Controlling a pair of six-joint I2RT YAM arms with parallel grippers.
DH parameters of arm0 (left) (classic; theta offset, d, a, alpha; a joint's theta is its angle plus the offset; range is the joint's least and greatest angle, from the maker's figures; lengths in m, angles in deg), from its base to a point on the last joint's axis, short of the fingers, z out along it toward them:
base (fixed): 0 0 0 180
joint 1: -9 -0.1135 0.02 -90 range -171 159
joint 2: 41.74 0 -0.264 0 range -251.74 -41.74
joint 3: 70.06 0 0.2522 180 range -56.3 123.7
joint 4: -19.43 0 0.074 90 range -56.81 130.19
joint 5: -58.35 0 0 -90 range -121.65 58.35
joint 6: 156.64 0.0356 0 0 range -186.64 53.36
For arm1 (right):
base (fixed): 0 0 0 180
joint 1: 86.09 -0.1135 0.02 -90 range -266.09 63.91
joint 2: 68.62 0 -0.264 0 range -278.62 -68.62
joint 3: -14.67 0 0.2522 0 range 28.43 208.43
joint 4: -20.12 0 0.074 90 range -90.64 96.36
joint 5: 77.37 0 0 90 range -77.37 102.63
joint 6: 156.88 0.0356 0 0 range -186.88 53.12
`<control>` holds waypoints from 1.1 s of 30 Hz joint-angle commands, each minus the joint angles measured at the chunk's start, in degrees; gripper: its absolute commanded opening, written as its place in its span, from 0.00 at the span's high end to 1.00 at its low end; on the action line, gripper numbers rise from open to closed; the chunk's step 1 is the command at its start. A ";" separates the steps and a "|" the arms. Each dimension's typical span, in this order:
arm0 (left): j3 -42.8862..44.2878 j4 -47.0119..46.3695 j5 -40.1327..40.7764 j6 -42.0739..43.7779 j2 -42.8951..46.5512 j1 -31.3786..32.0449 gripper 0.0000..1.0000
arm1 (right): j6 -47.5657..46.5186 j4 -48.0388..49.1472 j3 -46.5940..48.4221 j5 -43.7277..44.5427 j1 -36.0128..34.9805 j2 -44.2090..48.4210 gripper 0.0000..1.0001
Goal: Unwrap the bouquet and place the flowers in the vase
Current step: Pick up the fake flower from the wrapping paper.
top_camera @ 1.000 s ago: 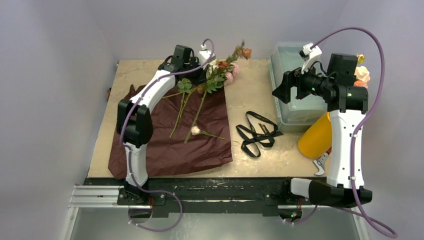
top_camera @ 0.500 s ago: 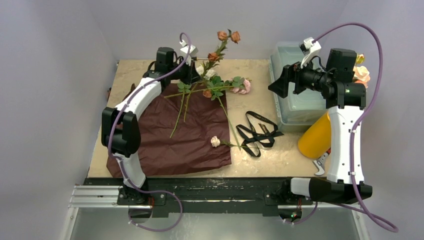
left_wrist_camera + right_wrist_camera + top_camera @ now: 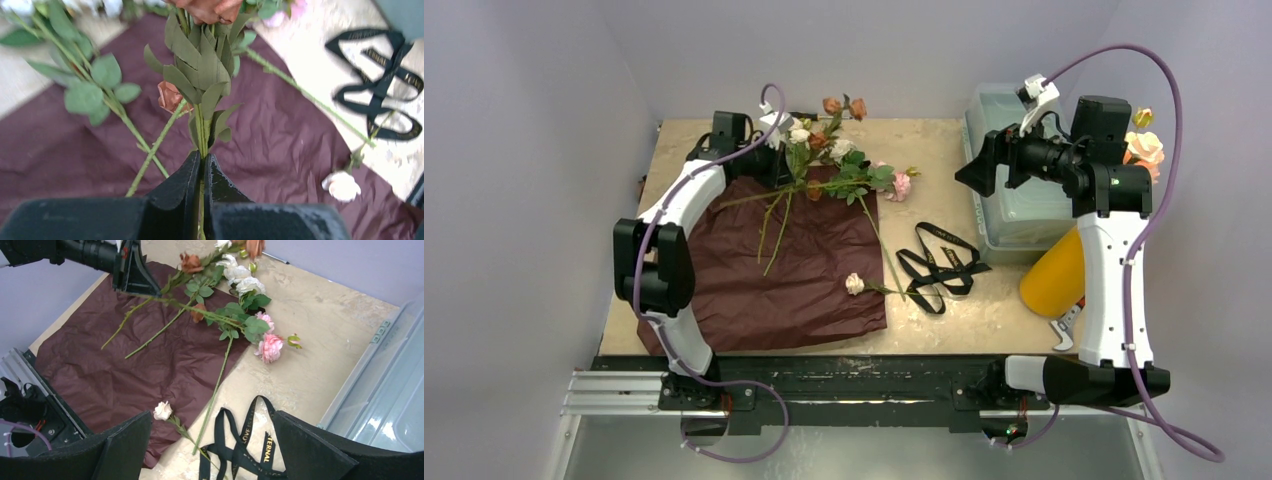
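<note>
My left gripper [image 3: 774, 160] is shut on the green stems of a bunch of flowers [image 3: 822, 148] held over the far edge of the spread maroon paper [image 3: 794, 280]. In the left wrist view the jaws [image 3: 202, 161] pinch a leafy stem [image 3: 201, 125]. A pink rose [image 3: 901, 185] on a long stem and a small white rose [image 3: 855, 283] lie loose. The yellow vase [image 3: 1054, 275] leans at the right, half hidden behind my right arm. My right gripper [image 3: 981, 170] hangs open and empty above the table [image 3: 212, 450].
A black ribbon [image 3: 939, 265] lies untied on the table beside the paper. A clear plastic box [image 3: 1014, 215] stands at the back right under my right gripper. Peach and cream blooms [image 3: 1146, 148] show behind the right arm.
My left gripper has swung left with the bunch. A long pink rose stem dropped across the paper's right edge, and the small white rose shifted right. The right gripper edged left.
</note>
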 commanded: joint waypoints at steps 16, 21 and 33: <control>24.04 34.73 -0.33 16.42 6.30 -1.04 1.00 | -0.46 0.83 2.61 -0.21 -0.76 -2.59 0.05; 18.64 16.85 -12.06 -4.57 9.85 -3.43 1.00 | -0.85 0.42 4.00 0.27 -0.87 -2.91 0.05; -10.48 -44.05 -12.80 -36.54 22.44 5.21 1.00 | 9.49 11.45 -0.01 -5.41 -2.80 -1.10 0.05</control>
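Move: The left hand already pinches the brown-rose stem over the wrapping paper. The pink roses, their stem still crossing behind the held one, lie about 21 cm to its right and 8 cm farther out, some 15 cm below. The white roses lie roughly 19 cm ahead and 4 cm right, and the single white rose about 13 cm back and 11 cm right, both also 15 cm down. From the right hand, the pink roses are some 24 cm ahead, 12 cm left and 36 cm below. Keeping its pinch on the brown-rose stem, the left hand draws it about 9 cm left, away from the pink roses, and some 5 cm back, dipping a little. It then pulls up steeply by about 20 cm, swinging back to the right; the wrist first rolls its left side up some 30 degrees, then rolls well past level the other way. ##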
